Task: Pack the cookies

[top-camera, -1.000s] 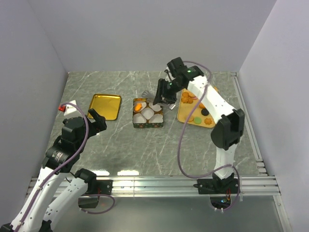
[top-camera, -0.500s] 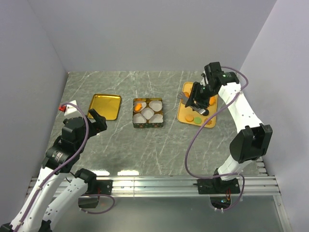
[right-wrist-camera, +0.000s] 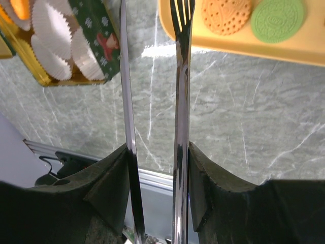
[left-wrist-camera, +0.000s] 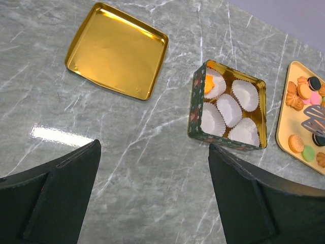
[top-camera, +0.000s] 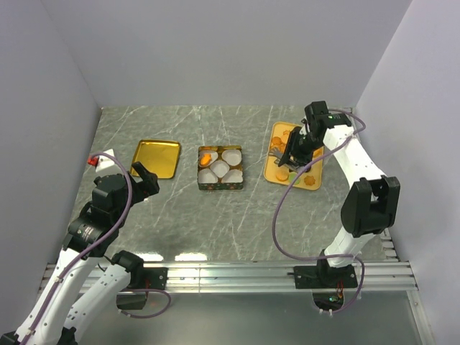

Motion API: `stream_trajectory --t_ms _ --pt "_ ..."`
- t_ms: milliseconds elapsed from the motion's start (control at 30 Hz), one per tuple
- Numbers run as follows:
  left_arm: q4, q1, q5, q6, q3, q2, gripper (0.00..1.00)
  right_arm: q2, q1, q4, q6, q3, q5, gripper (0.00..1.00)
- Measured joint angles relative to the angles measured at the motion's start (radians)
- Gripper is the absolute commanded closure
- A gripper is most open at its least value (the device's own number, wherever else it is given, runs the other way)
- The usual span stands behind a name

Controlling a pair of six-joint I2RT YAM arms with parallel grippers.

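Observation:
The cookies (top-camera: 305, 176) lie on a yellow tray (top-camera: 269, 172) at the right; they are mostly orange, with a green and a dark one. A green tin (top-camera: 221, 167) holds white paper cups, and one orange cookie (left-wrist-camera: 208, 84) sits in its far-left cup. My right gripper (top-camera: 295, 152) is shut on metal tongs (right-wrist-camera: 181, 91) and hovers over the tray. The tong tips stand apart near an orange cookie (right-wrist-camera: 226, 12) and a green cookie (right-wrist-camera: 277, 19). My left gripper (left-wrist-camera: 154, 147) is open and empty, above the table near the gold lid.
The tin's gold lid (top-camera: 157, 157) lies upside down left of the tin and also shows in the left wrist view (left-wrist-camera: 117, 50). Grey walls close in the left, back and right. A metal rail runs along the table's near edge.
My right arm has swung with the tongs from above the tin rightwards to over the yellow tray. The left arm has not moved.

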Motion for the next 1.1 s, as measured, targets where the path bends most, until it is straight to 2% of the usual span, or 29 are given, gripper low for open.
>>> stream_trajectory --t_ms 600,1100 --pt "0.000 0.002 0.000 0.000 0.000 0.016 0.07 0.165 -0.045 0.075 0.011 0.005 -0.015 0.49" --pt "0.000 0.003 0.000 0.000 0.000 0.027 0.07 0.257 -0.049 0.083 0.041 0.108 -0.040 0.50"
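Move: The tongs are already in my right hand. The flower cookies on the left side of the tray lie roughly 12 cm ahead, 3 cm left and some 15 cm below it. The round orange cookie is about 4 cm straight ahead; the green cookie lies 2 cm ahead and 4 cm right, and the cookie box 6 cm ahead and 21 cm left, all about as far down. From my left hand the flower cookies are about 22 cm ahead, 38 cm right and 23 cm below. Keeping my hold on the tongs, I bring my right hand down about 6 cm and forward about 5 cm, carrying their slotted head over the tray towards the flower cookies, past the round orange one. I sink and reach together, then level off and keep reaching forward, the fingers tipping some 5 degrees nearer to straight down. ##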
